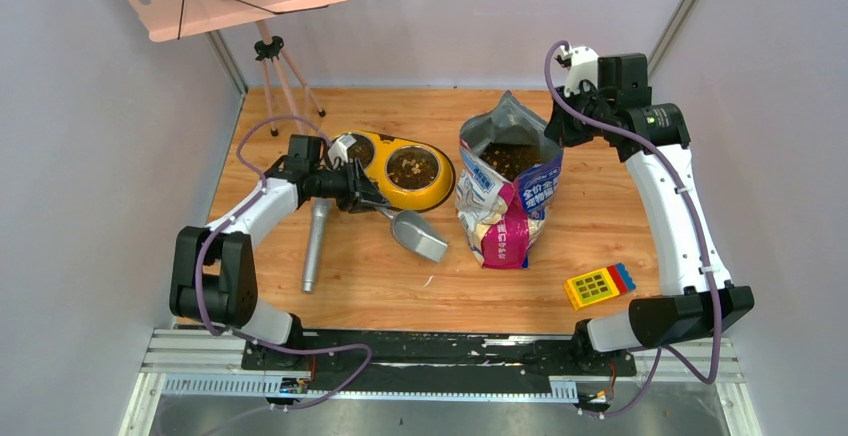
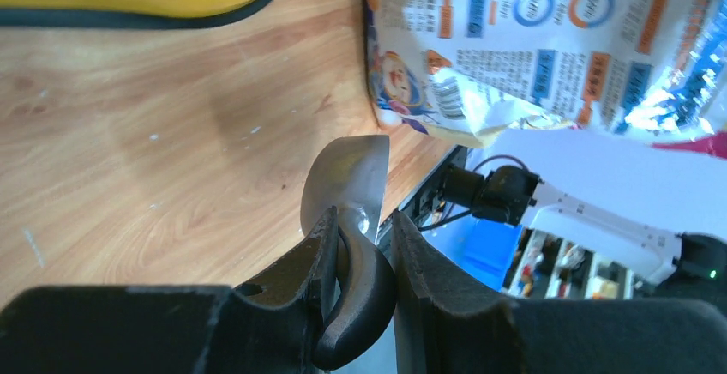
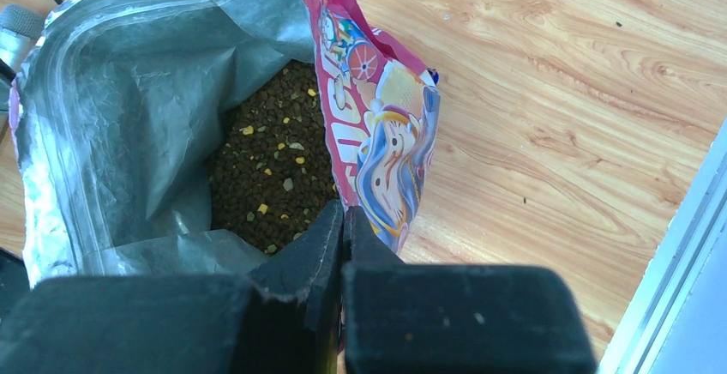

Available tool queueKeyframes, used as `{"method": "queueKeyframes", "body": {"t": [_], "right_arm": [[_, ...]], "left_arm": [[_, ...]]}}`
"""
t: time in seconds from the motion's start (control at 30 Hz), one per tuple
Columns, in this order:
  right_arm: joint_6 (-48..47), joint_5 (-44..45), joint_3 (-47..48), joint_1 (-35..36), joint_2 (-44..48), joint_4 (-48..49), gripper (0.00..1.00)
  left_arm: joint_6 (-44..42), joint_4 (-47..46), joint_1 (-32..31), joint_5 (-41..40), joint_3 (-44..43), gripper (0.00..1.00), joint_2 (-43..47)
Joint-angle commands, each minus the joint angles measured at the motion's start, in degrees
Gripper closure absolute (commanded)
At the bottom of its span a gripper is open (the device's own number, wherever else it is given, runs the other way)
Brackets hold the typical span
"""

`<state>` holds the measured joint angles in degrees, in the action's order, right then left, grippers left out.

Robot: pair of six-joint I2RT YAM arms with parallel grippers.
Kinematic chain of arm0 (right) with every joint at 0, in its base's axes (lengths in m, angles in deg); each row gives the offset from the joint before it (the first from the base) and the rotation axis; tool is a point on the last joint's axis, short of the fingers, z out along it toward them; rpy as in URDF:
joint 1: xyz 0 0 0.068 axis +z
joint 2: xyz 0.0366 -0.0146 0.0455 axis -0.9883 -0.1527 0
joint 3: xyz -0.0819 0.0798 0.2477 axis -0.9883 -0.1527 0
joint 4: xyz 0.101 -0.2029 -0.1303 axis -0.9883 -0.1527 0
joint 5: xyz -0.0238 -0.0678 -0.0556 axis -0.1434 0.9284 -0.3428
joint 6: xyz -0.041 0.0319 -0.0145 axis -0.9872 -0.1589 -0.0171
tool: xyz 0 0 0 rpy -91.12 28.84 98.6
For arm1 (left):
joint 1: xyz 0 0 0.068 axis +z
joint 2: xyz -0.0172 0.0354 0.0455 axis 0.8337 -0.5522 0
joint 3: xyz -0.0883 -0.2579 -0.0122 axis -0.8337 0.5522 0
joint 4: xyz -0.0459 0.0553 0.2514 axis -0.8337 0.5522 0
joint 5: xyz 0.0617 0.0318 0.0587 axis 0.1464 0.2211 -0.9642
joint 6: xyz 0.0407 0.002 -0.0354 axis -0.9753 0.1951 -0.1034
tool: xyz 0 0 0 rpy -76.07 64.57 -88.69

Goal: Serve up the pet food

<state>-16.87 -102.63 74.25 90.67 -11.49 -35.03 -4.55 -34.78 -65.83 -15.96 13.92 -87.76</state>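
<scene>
The pet food [image 3: 274, 164], dark brown kibble with a few yellow bits, lies in the open glossy cat-food bag [image 1: 505, 206] standing at the table's middle. My right gripper [image 3: 343, 211] is shut on the bag's pink rim [image 3: 339, 65] at its far right side, and appears in the top view [image 1: 555, 134] too. My left gripper [image 1: 367, 199] is shut on the dark handle [image 2: 364, 284] of the grey metal scoop [image 1: 418, 234], whose bowl rests low over the wood and shows no kibble. More kibble [image 1: 413, 167] sits in the yellow feeder's right bowl.
The yellow double-bowl feeder [image 1: 437, 191] stands just behind the scoop, its left bowl partly hidden by my left wrist. A grey metal cylinder [image 1: 314, 246] lies left of the scoop. A yellow, blue and red block toy [image 1: 598, 284] sits front right. A tripod stand [image 1: 272, 66] stands back left.
</scene>
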Motion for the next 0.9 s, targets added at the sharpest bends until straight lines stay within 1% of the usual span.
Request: {"method": "queueKeyframes", "body": {"t": [0.0,0.07,0.1,0.17,0.3,0.37,0.47,0.57,0.6,0.73,0.77,0.8,0.83,0.87], "right_arm": [[0.03,-2.16,2.18,0.00,0.60,3.53,1.00],[0.00,-2.33,1.81,-0.01,0.77,3.53,1.00],[-0.01,-2.44,1.57,0.00,0.87,3.56,1.00],[-0.01,-2.63,1.38,-0.02,1.06,3.59,1.00],[-0.19,-2.85,0.90,-0.03,1.42,3.86,1.00],[-0.12,-2.87,0.98,-0.02,1.34,3.90,1.00],[-0.16,-2.85,1.06,0.01,1.49,4.02,1.00],[-0.27,-2.59,0.81,-0.03,1.68,4.02,1.00],[-0.27,-2.68,0.67,0.03,1.68,4.07,1.00],[-0.06,-3.02,0.54,-0.03,1.69,4.17,1.00],[-0.02,-3.08,0.55,0.03,1.68,4.16,1.00],[-0.01,-3.03,0.54,0.04,1.69,4.18,1.00],[-0.01,-3.03,0.49,-0.04,1.72,4.18,1.00],[-0.01,-2.98,0.41,0.00,1.74,4.15,1.00]], "left_arm": [[6.54,-4.25,4.34,-3.65,5.10,1.00,2.75],[7.06,-4.14,5.86,-5.54,7.65,0.97,3.58],[7.49,-4.40,6.15,-5.64,8.77,0.92,3.91],[7.49,-4.91,6.41,-6.05,9.28,0.86,5.13],[6.79,-4.36,6.58,-9.16,9.19,0.80,6.83],[6.20,-3.10,6.72,-11.02,8.78,0.76,7.01],[3.27,0.41,6.99,-14.10,7.71,0.63,7.59],[2.00,3.87,7.62,-17.62,6.86,0.57,8.53],[2.47,4.17,7.87,-17.79,6.97,0.52,8.62],[2.85,6.94,9.02,-17.90,5.97,0.44,8.99],[2.36,10.08,11.02,-20.25,5.14,0.44,9.62],[1.13,12.29,11.63,-22.93,3.09,0.44,10.27],[0.53,16.84,12.20,-30.87,2.03,0.44,12.01],[-0.54,18.96,12.31,-34.74,-0.08,0.42,12.70]]}}
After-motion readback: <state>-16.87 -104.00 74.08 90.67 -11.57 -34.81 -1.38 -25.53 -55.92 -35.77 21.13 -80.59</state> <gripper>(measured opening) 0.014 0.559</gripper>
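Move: The left hand still has the scoop by its handle. The bare patch where the scoop will lie is about 8 cm below it and some 3 cm nearer the base. The double bowl is about 13 cm ahead; the microphone is 15 cm to the hand's left and 7 cm back; the food bag stands roughly level, 28 cm to its right. From the right hand, that patch is some 36 cm left, 9 cm back and 23 cm down. The left fingers let go of the scoop handle, opening once the hand has swung left and down onto the bare table before the bowls. The hand then keeps drawing left towards the microphone, off the handle's end, about 9 cm left and 5 cm down overall, the wrist turning some 25 degrees counter-clockwise with a roll. The right hand stays put, still pinching the bag's rim. ##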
